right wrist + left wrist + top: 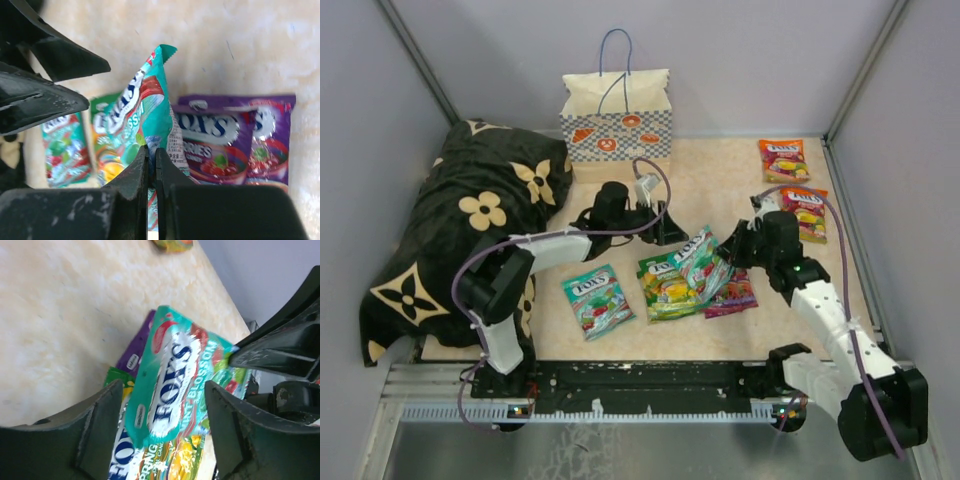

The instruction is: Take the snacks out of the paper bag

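Note:
A teal snack packet stands tilted up off the table, and my right gripper is shut on its right edge. In the left wrist view this teal packet lies between the spread fingers of my left gripper, which is open and does not touch it. Under it lie a green packet and a purple packet. Another teal packet lies flat to the left. Two orange packets lie at the far right. The paper bag stands upright at the back, apart from both grippers.
A black flower-patterned cushion fills the left side of the table. Grey walls close in the back and both sides. My left gripper and right gripper are close together near the table's middle.

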Motion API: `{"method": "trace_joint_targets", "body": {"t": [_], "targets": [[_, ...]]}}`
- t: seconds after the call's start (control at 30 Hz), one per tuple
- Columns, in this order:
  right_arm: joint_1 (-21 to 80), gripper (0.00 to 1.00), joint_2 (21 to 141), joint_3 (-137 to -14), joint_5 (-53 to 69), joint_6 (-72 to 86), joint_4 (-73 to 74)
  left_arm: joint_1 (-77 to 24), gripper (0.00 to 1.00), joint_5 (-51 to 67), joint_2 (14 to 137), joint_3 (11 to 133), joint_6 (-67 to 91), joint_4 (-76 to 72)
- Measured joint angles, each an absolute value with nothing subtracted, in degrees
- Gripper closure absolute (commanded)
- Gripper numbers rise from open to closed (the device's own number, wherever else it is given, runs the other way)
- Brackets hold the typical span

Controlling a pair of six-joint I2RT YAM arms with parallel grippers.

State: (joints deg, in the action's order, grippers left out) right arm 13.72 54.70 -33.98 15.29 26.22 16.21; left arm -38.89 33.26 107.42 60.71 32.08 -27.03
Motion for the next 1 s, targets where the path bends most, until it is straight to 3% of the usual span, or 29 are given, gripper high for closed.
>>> {"method": "trace_joint_targets", "body": {"t": [0.23,0.43,0.67,1.0], "targets": [[13.69,1.00,55.18,-47.97,17.28,27.35,16.47,-29.95,0.09,29.26,93.73,57.41,30.57,-23.24],[11.27,1.00,63.44,-54.65,18.44,30.04,8.19,-22.76,0.07,24.21,81.38,47.64,29.54,-18.59],[4.12,1.00,84.03,-60.84,18.92,36.36,-3.97,-23.68,0.08,18.44,71.68,35.59,28.25,-9.13],[2.37,1.00,115.18,-79.02,19.33,44.01,-16.82,-24.08,0.05,13.93,65.04,26.48,28.77,-0.93]]}}
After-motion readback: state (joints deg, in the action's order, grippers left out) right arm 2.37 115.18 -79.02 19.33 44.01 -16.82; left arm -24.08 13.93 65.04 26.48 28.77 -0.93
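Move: The teal snack bag already hangs pinched in the right hand. The bare table by the far edge lies about 32 cm ahead of that hand and 8 below; from the same hand, the paper bag stands some 33 ahead and 33 left, the farther orange snack 36 ahead and 21 right. Another teal bag lies roughly 15 cm back, 20 left and 9 below the left hand; the green bags are about 14 straight back from that hand. The held teal bag is carried up off the pile, then about 30 cm forward to over the bare far table right of the paper bag, by the shut right hand, which climbs some 14 cm first and sinks most of that again. The left hand opens wider, lifts away, swings about 22 cm left, then comes back and down over the other teal bag, turning 30 degrees counter-clockwise. ##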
